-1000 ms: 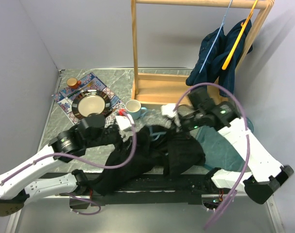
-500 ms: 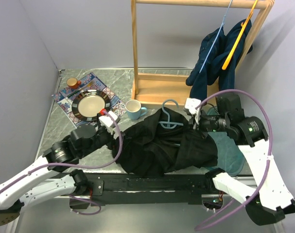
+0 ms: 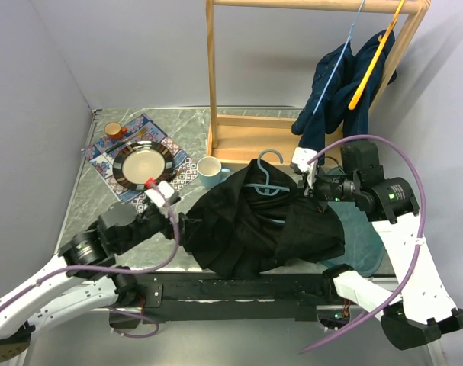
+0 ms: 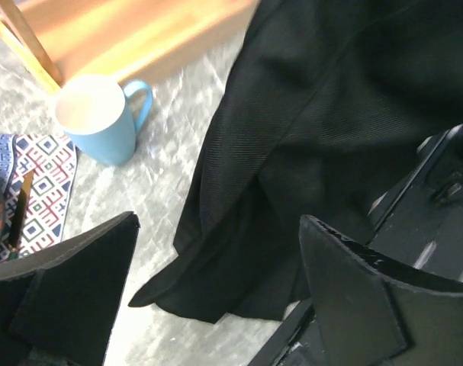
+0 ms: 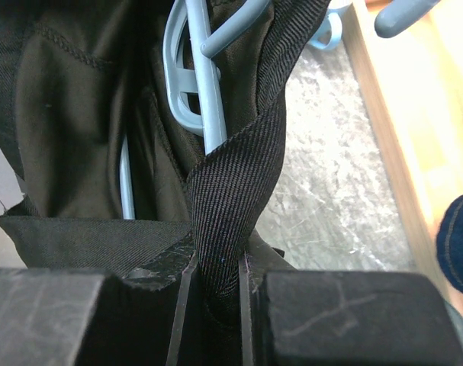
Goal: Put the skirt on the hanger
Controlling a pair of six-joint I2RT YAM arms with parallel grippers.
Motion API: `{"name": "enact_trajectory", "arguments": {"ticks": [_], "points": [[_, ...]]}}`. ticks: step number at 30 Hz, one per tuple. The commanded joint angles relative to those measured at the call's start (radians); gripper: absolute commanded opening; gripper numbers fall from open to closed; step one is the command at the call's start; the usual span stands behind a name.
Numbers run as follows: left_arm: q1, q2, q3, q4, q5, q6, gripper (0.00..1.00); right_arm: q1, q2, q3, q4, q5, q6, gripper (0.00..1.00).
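Observation:
The black skirt (image 3: 254,221) lies bunched on the table in the top view, its right part lifted. A light blue hanger (image 3: 263,179) sits partly inside the skirt's opening, hook toward the rack. My right gripper (image 3: 311,184) is at the skirt's upper right edge. In the right wrist view the gripper (image 5: 216,267) is shut on a black woven band of the skirt (image 5: 235,152), with the hanger (image 5: 204,84) just beyond. My left gripper (image 3: 184,226) stands open at the skirt's left edge. The left wrist view shows its gripper (image 4: 216,297) holding nothing, above the skirt hem (image 4: 307,114).
A blue mug (image 3: 209,171) stands left of the skirt, also in the left wrist view (image 4: 98,122). A plate (image 3: 143,164) on a patterned mat and a small cup (image 3: 113,130) sit at back left. A wooden rack (image 3: 211,76) holds a blue garment (image 3: 342,84).
The left gripper opened a little further and drew back left. The right gripper pulled the skirt and hanger up and toward the rack.

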Motion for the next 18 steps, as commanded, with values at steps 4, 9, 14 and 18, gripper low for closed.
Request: {"name": "enact_trajectory", "arguments": {"ticks": [4, 9, 14, 18], "points": [[0.031, 0.263, 0.05, -0.051, 0.059, 0.091, 0.64, -0.013, -0.016, 0.125, 0.013, -0.028, -0.029, 0.0], [0.083, 0.238, 0.011, -0.02, 0.002, 0.068, 0.03, -0.025, -0.011, 0.131, 0.022, -0.008, -0.018, 0.0], [0.17, 0.223, -0.006, -0.046, -0.005, 0.026, 0.01, -0.064, -0.005, 0.151, 0.039, 0.012, -0.003, 0.0], [0.255, 0.29, 0.017, -0.078, 0.039, 0.026, 0.01, -0.122, -0.002, 0.192, 0.053, -0.008, 0.002, 0.0]]}}
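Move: The skirt's left edge, where the open left fingers will shut, hangs about 8 cm below that hand, some 3 cm ahead and 2 cm to its right. The blue mug stands roughly 14 cm ahead of the hand and 4 cm right, 16 cm lower; the blue hanger is some 20 cm right and 9 cm ahead, near its height. From the right hand, already pinching the skirt's waistband, that left edge lies about 28 cm left, 4 cm back and 12 cm lower, the hanger roughly 11 cm left. The left fingers close from wide open to shut and pinch the skirt's left edge, as the hand drops about 8 cm, edging forward and right, and its fingertips tip down some 20 degrees. With the cloth caught, it draws forward and left about 4 cm, rising slightly. The right hand keeps its pinch on the waistband and lifts about 3 cm. ##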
